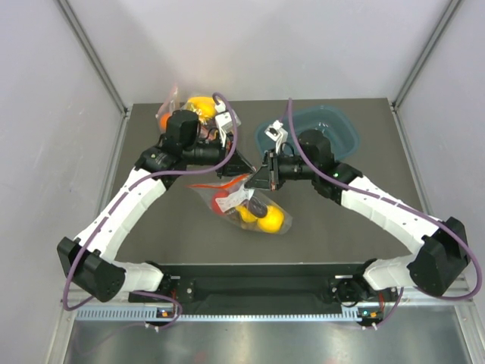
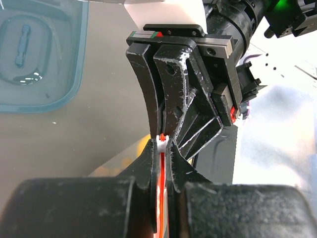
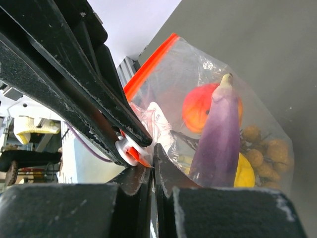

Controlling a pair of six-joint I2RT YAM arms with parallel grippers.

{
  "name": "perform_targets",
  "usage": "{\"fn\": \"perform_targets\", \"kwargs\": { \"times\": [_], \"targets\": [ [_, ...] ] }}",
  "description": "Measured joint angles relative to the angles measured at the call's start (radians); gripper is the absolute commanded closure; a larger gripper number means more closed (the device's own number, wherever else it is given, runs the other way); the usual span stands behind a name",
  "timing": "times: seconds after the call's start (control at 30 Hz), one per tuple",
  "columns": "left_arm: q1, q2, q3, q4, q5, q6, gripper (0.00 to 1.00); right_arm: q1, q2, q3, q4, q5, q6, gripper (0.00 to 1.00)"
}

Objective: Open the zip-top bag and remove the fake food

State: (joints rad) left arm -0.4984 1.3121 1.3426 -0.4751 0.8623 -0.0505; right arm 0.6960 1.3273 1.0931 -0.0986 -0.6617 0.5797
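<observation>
The zip-top bag (image 1: 244, 206) lies mid-table, its red-orange zip strip (image 3: 148, 62) raised between both grippers. My left gripper (image 2: 163, 148) is shut on the strip at its white slider (image 3: 129, 150). Tip to tip with it, my right gripper (image 3: 154, 159) is shut on the bag's edge right beside the slider. Through the plastic the fake food shows: a red tomato (image 3: 197, 108), a purple eggplant (image 3: 218, 136), a yellow piece (image 3: 246, 172) and a brown knobbly cluster (image 3: 270, 153). In the top view the left gripper (image 1: 241, 171) and right gripper (image 1: 261, 180) meet above the bag.
A second clear bag (image 1: 193, 108) with yellow and orange fruit lies at the back left, behind the left arm. A teal plastic container (image 1: 333, 127) stands at the back right, also seen in the left wrist view as a teal tub (image 2: 44, 74).
</observation>
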Motion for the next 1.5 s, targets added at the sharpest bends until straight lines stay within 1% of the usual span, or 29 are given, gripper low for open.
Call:
{"fn": "perform_targets", "kwargs": {
  "times": [0.67, 1.0, 1.03, 1.07, 1.1, 1.17, 1.2, 1.3, 1.5],
  "targets": [
    [-0.002, -0.024, -0.04, -0.033, 0.002, 0.051, 1.0, -0.014, -0.086, -0.052, -0.006, 0.013, -0.003, 1.0],
    [-0.001, -0.038, -0.057, -0.033, -0.019, 0.053, 1.0, -0.053, -0.103, -0.054, -0.023, -0.003, -0.019, 1.0],
    [0.0, -0.042, -0.063, -0.029, -0.019, 0.051, 1.0, -0.057, -0.104, -0.055, -0.023, -0.01, -0.019, 0.98],
    [0.0, -0.046, -0.069, -0.025, -0.018, 0.046, 1.0, -0.059, -0.104, -0.057, -0.023, -0.016, -0.019, 0.93],
    [0.002, -0.049, -0.074, -0.025, -0.018, 0.041, 1.0, -0.061, -0.104, -0.059, -0.024, -0.021, -0.02, 0.78],
    [0.008, -0.058, -0.091, -0.025, -0.014, 0.024, 1.0, -0.069, -0.104, -0.06, -0.026, -0.026, -0.021, 0.59],
    [0.011, -0.061, -0.1, -0.024, -0.009, 0.014, 1.0, -0.076, -0.104, -0.06, -0.026, -0.029, -0.024, 0.46],
    [0.016, -0.062, -0.119, -0.015, 0.005, -0.023, 1.0, -0.086, -0.104, -0.056, -0.039, -0.039, -0.048, 0.4],
    [0.02, -0.064, -0.122, 0.022, 0.032, -0.075, 1.0, -0.086, -0.103, -0.018, -0.095, -0.052, -0.093, 0.39]
  ]
}}
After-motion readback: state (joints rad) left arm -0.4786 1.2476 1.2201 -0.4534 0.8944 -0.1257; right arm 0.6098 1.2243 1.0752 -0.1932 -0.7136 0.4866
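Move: The bag hangs below both hands, with its zip slider already shut between the left fingers and the right fingers pinched beside it. From the right hand the slider is barely 1 cm ahead, 1 cm left and 2 cm higher. The yellow fruit low in the bag is about 4 cm back, 5 cm right and 20 cm below the left hand. The teal tray lies some 25 cm ahead of the left hand, 17 cm to the right and 28 cm below. The right hand, still pinching the bag's zip end beside the slider, draws off to the right by about 3.5 cm, and towards the end of that pull its fingers spread wide and let the bag go, tipping up only slightly. The left hand keeps its pinch on the slider and works against the pull, sinking about 2 cm in all while easing back about 1.5 cm and a little to the left. ##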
